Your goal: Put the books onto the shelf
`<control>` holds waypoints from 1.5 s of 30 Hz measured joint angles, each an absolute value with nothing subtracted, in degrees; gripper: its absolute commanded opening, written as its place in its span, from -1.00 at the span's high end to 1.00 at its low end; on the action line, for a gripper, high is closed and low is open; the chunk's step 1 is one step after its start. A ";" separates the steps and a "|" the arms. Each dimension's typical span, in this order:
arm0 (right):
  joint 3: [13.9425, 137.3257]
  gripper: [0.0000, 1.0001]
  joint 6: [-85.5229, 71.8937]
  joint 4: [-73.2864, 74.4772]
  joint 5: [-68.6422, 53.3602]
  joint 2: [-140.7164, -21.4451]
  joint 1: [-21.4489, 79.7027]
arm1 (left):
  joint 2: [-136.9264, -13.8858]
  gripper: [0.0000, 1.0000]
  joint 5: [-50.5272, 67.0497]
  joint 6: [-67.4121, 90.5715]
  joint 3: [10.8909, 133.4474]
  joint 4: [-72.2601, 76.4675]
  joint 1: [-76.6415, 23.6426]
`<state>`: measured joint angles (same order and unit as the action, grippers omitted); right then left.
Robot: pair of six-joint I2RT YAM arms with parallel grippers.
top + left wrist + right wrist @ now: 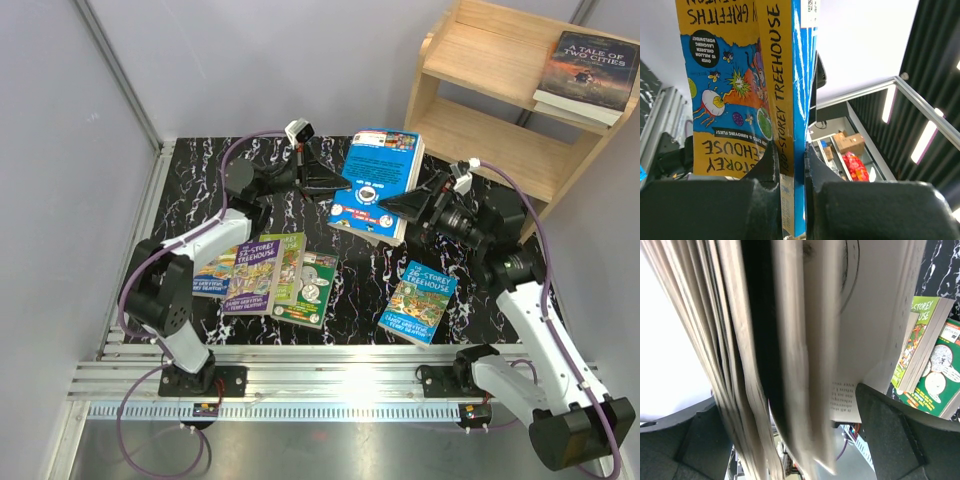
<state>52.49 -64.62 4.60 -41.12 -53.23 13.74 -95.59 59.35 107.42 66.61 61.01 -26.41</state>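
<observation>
A blue and orange Treehouse book is held up off the table between my two grippers. My left gripper is shut on its spine edge; the left wrist view shows both fingers of that gripper pressed on the spine of the book. My right gripper is open wide at the opposite edge, with the book's fanned pages hanging between its fingers. Several more books lie flat: purple, green, another green, blue. The shelf stands at the back right.
A dark "A Tale of Two Cities" book lies on the shelf's top tier. Grey walls close the left and back sides. A metal rail with the arm bases runs along the near edge. Two green books show beside the right finger.
</observation>
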 measured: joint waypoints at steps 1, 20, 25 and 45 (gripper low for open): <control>51.29 -0.99 -65.17 3.40 -40.97 -52.23 13.74 | -96.14 1.00 59.31 108.40 66.61 62.67 -26.48; 47.29 -0.99 -73.32 -10.20 -39.88 -46.92 13.74 | -95.94 1.00 54.54 113.01 71.75 70.65 -26.11; 47.31 -1.00 -76.40 -15.51 -39.97 -47.88 13.74 | -94.30 1.00 54.04 113.25 71.75 70.41 -26.00; 56.62 0.21 -72.27 -0.67 -38.89 -46.94 13.43 | -89.41 0.89 47.46 59.42 99.37 -16.86 -34.15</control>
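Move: My left hand already holds the blue-backed book by its spine edge; the book's middle lies about 7 cm to the right, level with that hand. From my right hand, wide open at the page edge, it is some 4 cm ahead, 4 cm to the left and 3 cm above. On the table about 33 cm below my right hand, The 26-Storey Treehouse lies some 8 cm back and 7 cm right, the green book about 6 cm back and 20 cm left. With my left hand still pinching the spine edge, I raise the book about 8 cm, easing slightly back, then swing it some 5 cm right towards my right hand, sinking a little while its fingers tip down about 30 degrees. My right hand climbs about 10 cm alongside, drifting back and tilting up, then dips slightly as its fingers close to under half their opening around the page edge. ##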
